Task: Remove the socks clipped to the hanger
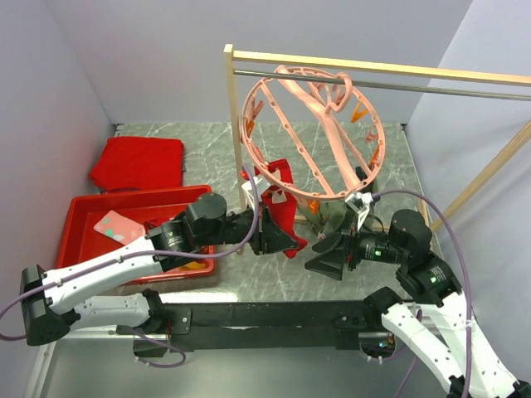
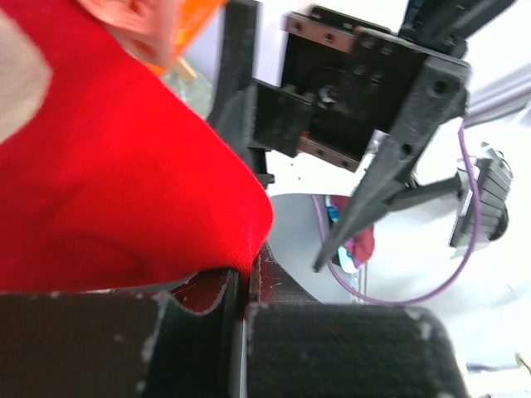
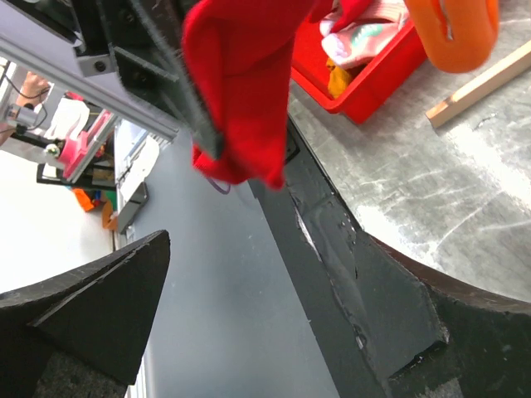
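The salmon-pink hanger [image 1: 311,137] hangs tilted from the metal rail. A red sock [image 1: 280,192] dangles from a clip on its lower left rim. My left gripper [image 1: 289,241] is shut on the sock's lower end; the left wrist view shows the red sock [image 2: 108,166] pinched between the closed jaws of that gripper [image 2: 243,286]. A dark olive sock [image 1: 332,217] hangs at the ring's bottom. My right gripper [image 1: 319,254] stands open just right of the red sock, holding nothing. In the right wrist view the red sock [image 3: 241,91] hangs beyond my right gripper [image 3: 241,274].
A red bin [image 1: 83,215] at the left holds a pink sock [image 1: 119,225]; in the right wrist view the bin [image 3: 373,79] also shows a mustard sock [image 3: 338,79]. A flat red slab [image 1: 137,162] lies behind it. The wooden rack post [image 1: 230,124] stands beside the hanger.
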Robot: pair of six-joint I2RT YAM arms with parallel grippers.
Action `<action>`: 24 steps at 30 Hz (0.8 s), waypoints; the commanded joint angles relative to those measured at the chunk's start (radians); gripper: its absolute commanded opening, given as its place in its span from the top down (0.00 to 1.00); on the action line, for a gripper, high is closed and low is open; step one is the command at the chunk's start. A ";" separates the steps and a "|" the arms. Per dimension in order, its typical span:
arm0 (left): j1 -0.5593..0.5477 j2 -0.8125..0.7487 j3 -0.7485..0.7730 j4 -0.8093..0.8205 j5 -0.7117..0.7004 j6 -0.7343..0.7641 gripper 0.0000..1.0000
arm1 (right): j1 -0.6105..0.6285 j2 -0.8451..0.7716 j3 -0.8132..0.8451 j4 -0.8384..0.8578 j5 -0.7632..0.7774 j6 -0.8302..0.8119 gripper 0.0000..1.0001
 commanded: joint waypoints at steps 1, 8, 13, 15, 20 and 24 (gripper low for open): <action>-0.010 0.013 0.064 0.042 0.081 -0.003 0.98 | 0.008 0.044 0.015 0.099 -0.034 0.025 0.04; -0.011 0.023 0.087 0.025 0.087 0.011 0.98 | 0.010 0.068 0.003 0.235 -0.055 0.106 0.09; -0.013 0.052 0.126 -0.013 0.101 0.028 0.98 | 0.029 0.096 0.012 0.239 -0.049 0.109 0.14; -0.014 0.066 0.141 -0.018 0.105 0.033 0.98 | 0.042 0.102 0.017 0.237 -0.046 0.106 0.16; -0.019 0.079 0.156 -0.022 0.115 0.047 0.98 | 0.066 0.117 0.018 0.243 -0.026 0.104 0.29; -0.019 0.081 0.156 -0.026 0.113 0.048 0.98 | 0.077 0.117 0.014 0.251 -0.009 0.114 0.60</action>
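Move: The red sock's free end sits in the left hand's shut fingers, with the right gripper's open jaws about 5 cm to that hand's right, 1 cm back and some 3 cm lower. From the right hand, the sock end is roughly 5 cm to the left, 1 cm ahead and 3 cm up. Ahead of the right hand are the orange clip on the hanger's near rim, about 9 cm out and 4 cm up, and the green sock, about 9 cm out, 3 cm right and 4 cm lower. The red sock's end, still pinched by the left fingers, is brought about 1.5 cm right and up, while the right hand comes to meet it, some 2.5 cm left and 2 cm up with a slight reach forward. The right jaws, wide open at first, slide to either side of the sock end and close about halfway around it. ##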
